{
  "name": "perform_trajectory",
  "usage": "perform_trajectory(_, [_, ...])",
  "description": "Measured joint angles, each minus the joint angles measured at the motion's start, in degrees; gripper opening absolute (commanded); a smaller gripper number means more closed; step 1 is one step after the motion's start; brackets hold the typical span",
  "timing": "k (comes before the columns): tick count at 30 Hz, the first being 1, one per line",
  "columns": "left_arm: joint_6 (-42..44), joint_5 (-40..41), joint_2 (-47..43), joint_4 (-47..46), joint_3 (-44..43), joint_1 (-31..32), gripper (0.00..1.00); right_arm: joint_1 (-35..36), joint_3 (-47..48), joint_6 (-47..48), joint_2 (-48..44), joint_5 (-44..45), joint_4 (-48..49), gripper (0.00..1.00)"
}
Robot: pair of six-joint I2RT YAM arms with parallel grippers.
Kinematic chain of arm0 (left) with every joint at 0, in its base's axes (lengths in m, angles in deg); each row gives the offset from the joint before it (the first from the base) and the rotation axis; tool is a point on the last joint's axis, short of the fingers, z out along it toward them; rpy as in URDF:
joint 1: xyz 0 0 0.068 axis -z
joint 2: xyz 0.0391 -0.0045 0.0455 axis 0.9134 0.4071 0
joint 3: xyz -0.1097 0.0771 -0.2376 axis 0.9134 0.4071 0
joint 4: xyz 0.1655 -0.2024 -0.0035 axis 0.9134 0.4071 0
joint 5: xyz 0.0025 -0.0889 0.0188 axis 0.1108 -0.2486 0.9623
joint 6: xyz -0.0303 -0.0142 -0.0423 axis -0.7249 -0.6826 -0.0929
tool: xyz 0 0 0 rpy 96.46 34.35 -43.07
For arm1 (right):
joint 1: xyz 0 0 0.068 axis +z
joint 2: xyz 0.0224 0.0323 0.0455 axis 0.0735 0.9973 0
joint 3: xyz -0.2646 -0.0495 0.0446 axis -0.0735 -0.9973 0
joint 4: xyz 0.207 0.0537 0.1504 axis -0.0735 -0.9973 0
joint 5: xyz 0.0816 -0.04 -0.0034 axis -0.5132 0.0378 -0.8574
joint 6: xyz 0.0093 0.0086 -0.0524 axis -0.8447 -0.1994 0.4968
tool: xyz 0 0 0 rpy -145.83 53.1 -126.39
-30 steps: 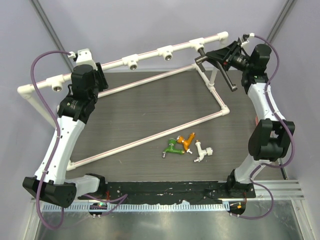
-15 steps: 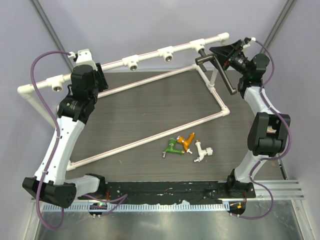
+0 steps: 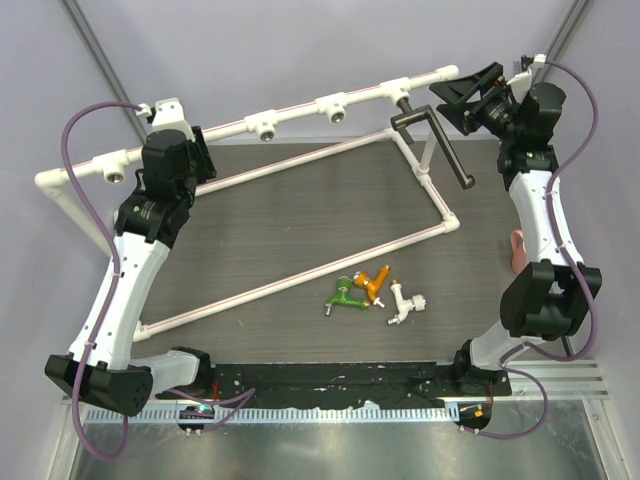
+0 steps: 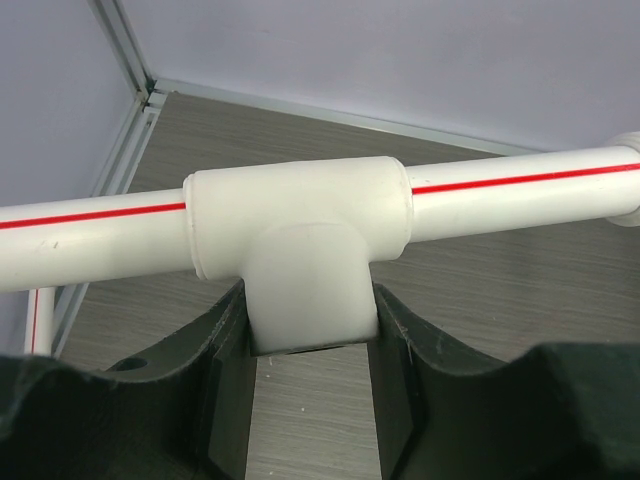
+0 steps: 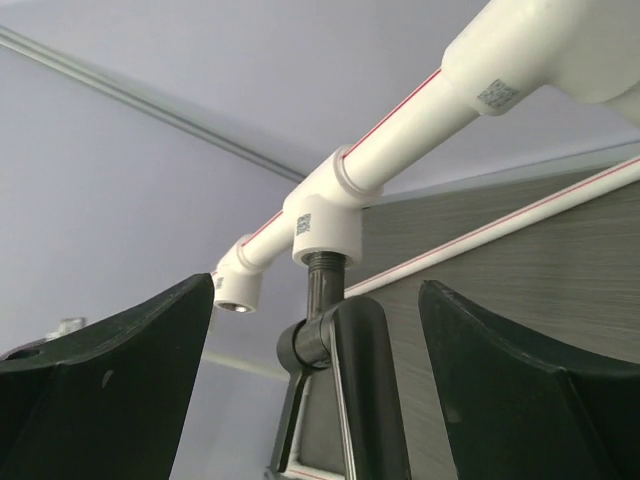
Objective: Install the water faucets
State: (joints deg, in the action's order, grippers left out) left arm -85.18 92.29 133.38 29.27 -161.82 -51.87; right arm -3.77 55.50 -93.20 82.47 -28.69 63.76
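Note:
The black faucet hangs from the rightmost tee socket of the white pipe frame, its threaded end in the socket. My right gripper is open just to its right; in the right wrist view the black faucet stands free between the wide-apart fingers of the right gripper. My left gripper is shut on a tee of the frame's upper rail, clamping its branch. The green, orange and white faucets lie together on the table near the front.
The frame's lower pipes run slantwise across the dark table. Three more tee sockets sit along the raised rail. A small pink object lies at the table's right edge, behind the right arm.
The right gripper has opened, let go of the black faucet and drawn back to the right. The faucet stays in the socket. The left arm has not moved.

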Motion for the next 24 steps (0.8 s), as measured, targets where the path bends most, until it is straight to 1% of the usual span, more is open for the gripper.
perform_trajectory(3, [0.0, 0.0, 0.0, 0.0, 0.0, 0.0, 0.0, 0.0, 2.9, 9.0, -2.0, 4.6, -10.2, 0.9])
perform_trajectory(7, [0.0, 0.0, 0.0, 0.0, 0.0, 0.0, 0.0, 0.0, 7.6, 21.6, -4.5, 13.9, -23.4, 0.91])
perform_trajectory(10, [0.0, -0.1, 0.0, 0.0, 0.0, -0.1, 0.0, 1.2, 8.9, 29.3, -6.7, 20.7, -29.3, 0.91])
perform_trajectory(13, [0.0, -0.2, 0.0, 0.0, 0.0, -0.1, 0.0, 4.4, 10.6, 37.0, -8.7, 28.5, -34.4, 0.91])
perform_trajectory(15, [0.0, -0.2, 0.0, 0.0, 0.0, -0.2, 0.0, 9.3, 12.9, 42.7, -9.2, 35.0, -37.6, 0.91])
perform_trajectory(18, [0.0, -0.3, 0.0, 0.0, 0.0, -0.2, 0.0, 16.7, 15.0, 49.8, -9.2, 42.6, -39.6, 0.91])
perform_trajectory(24, [0.0, -0.4, 0.0, 0.0, 0.0, -0.3, 0.0, 31.8, 15.5, 66.4, -9.2, 59.1, -41.8, 0.91])
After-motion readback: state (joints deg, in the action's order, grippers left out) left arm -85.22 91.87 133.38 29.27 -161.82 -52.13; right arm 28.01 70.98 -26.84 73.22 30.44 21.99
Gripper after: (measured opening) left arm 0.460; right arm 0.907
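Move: The black faucet, hanging in its white tee, has its body about 6 cm left of the open right hand, level fore and aft and some 4 cm below. That tee is roughly 8 cm left and 2 cm ahead, about at hand height; the rail's end elbow lies 5 cm straight ahead and slightly above. From the left hand, still gripping another tee, the faucet is about 40 cm right, 6 cm ahead and 4 cm lower. The open right hand swings right, then left, backing some 6 cm and rolling ~65° left-side-down before the faucet. ##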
